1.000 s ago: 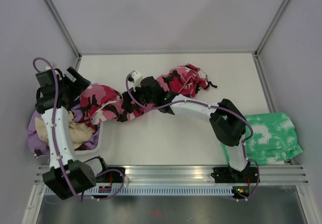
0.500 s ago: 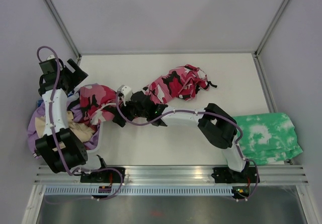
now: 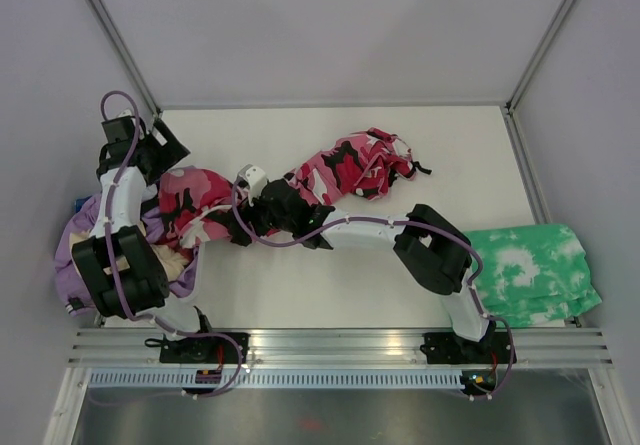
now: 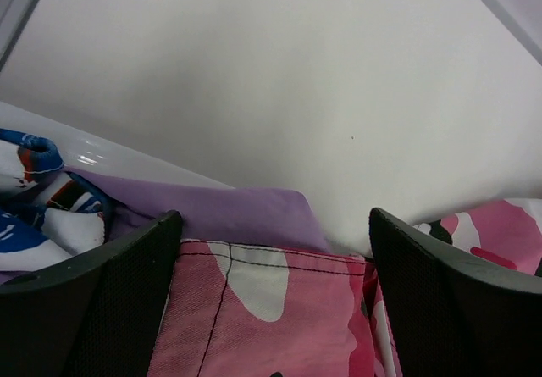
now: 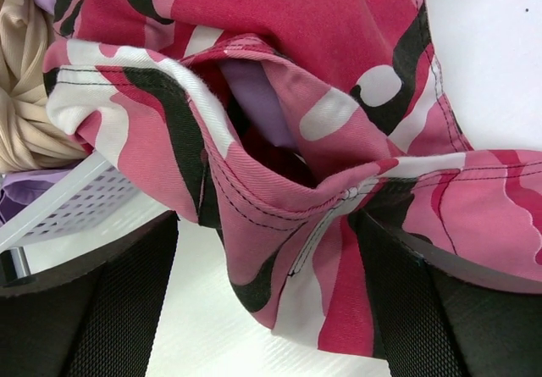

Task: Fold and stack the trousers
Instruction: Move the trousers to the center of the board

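The camouflage trousers (image 3: 340, 170) lie in a crumpled band from the white basket (image 3: 197, 270) at the left out across the table's middle. My left gripper (image 3: 165, 157) hangs open over their basket end; in the left wrist view a stitched pink hem of the trousers (image 4: 279, 309) lies between its fingers (image 4: 127, 301), on lilac cloth (image 4: 229, 216). My right gripper (image 3: 243, 227) is open beside the basket's edge. In the right wrist view a hanging fold of the trousers (image 5: 279, 224) sits between the spread fingers (image 5: 440, 318), untouched by the left one.
The basket holds lilac (image 3: 75, 265) and beige clothes (image 5: 21, 131); its perforated rim (image 5: 76, 199) shows by the right gripper. A blue, white and red printed cloth (image 4: 34, 199) lies in it too. A green-and-white tie-dye garment (image 3: 530, 270) lies at the right edge.
My right gripper moved slightly left and down at the trousers, near the basket's edge. My left arm swung farther back and right, over the trousers' basket end.
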You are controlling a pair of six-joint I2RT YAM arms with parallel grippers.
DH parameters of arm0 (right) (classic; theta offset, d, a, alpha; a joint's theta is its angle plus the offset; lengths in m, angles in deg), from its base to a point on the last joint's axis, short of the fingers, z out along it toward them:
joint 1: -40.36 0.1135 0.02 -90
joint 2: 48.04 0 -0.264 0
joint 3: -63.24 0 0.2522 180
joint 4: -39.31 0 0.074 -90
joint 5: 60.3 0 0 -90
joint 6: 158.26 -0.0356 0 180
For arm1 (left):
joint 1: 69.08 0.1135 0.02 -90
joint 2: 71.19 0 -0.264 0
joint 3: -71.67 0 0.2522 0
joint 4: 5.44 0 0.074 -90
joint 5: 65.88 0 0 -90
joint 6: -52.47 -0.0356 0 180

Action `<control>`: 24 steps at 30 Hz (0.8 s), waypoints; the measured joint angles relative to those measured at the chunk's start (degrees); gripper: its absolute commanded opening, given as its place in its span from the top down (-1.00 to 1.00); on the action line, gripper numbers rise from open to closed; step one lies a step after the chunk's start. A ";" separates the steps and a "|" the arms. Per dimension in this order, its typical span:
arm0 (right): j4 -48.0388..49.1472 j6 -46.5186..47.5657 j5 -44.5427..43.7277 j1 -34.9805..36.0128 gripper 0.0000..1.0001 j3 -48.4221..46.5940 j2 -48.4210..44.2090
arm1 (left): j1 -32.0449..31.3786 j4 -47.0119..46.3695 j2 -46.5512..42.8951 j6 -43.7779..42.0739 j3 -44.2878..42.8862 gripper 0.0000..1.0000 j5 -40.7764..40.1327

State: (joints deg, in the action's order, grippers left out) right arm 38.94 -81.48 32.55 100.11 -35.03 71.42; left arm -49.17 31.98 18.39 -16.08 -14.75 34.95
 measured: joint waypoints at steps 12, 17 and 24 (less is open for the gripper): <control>1.75 -1.18 -2.49 -0.35 0.84 0.00 0.42 | -0.42 0.11 0.76 0.28 1.86 0.95 0.28; 3.54 -2.73 -3.69 -1.40 1.00 0.07 0.28 | -0.57 1.11 0.66 0.35 -2.84 0.95 2.71; 4.00 -8.07 -2.21 -8.09 0.99 2.47 -5.14 | -4.15 3.23 -1.75 1.55 -17.64 0.95 4.31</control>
State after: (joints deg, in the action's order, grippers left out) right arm 42.94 -89.54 30.35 92.02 -32.56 66.28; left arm -53.33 35.22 16.64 -14.53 -32.39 39.25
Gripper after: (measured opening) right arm 0.021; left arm 0.032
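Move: The left hand's open fingers straddle the trousers' left edge, which lies about 1 cm to its right and 2 cm below; the basket's middle is some 22 cm back, 8 cm left and 10 cm lower. The right hand straddles the trousers' near fold, about 1 cm ahead, 1 cm left and 1 cm below; from it the trousers' far end lies roughly 11 cm ahead and 28 cm right, slightly lower. Both hands pinch the trousers; the left then lifts some 15 cm, the right pulls forward, right and up. ##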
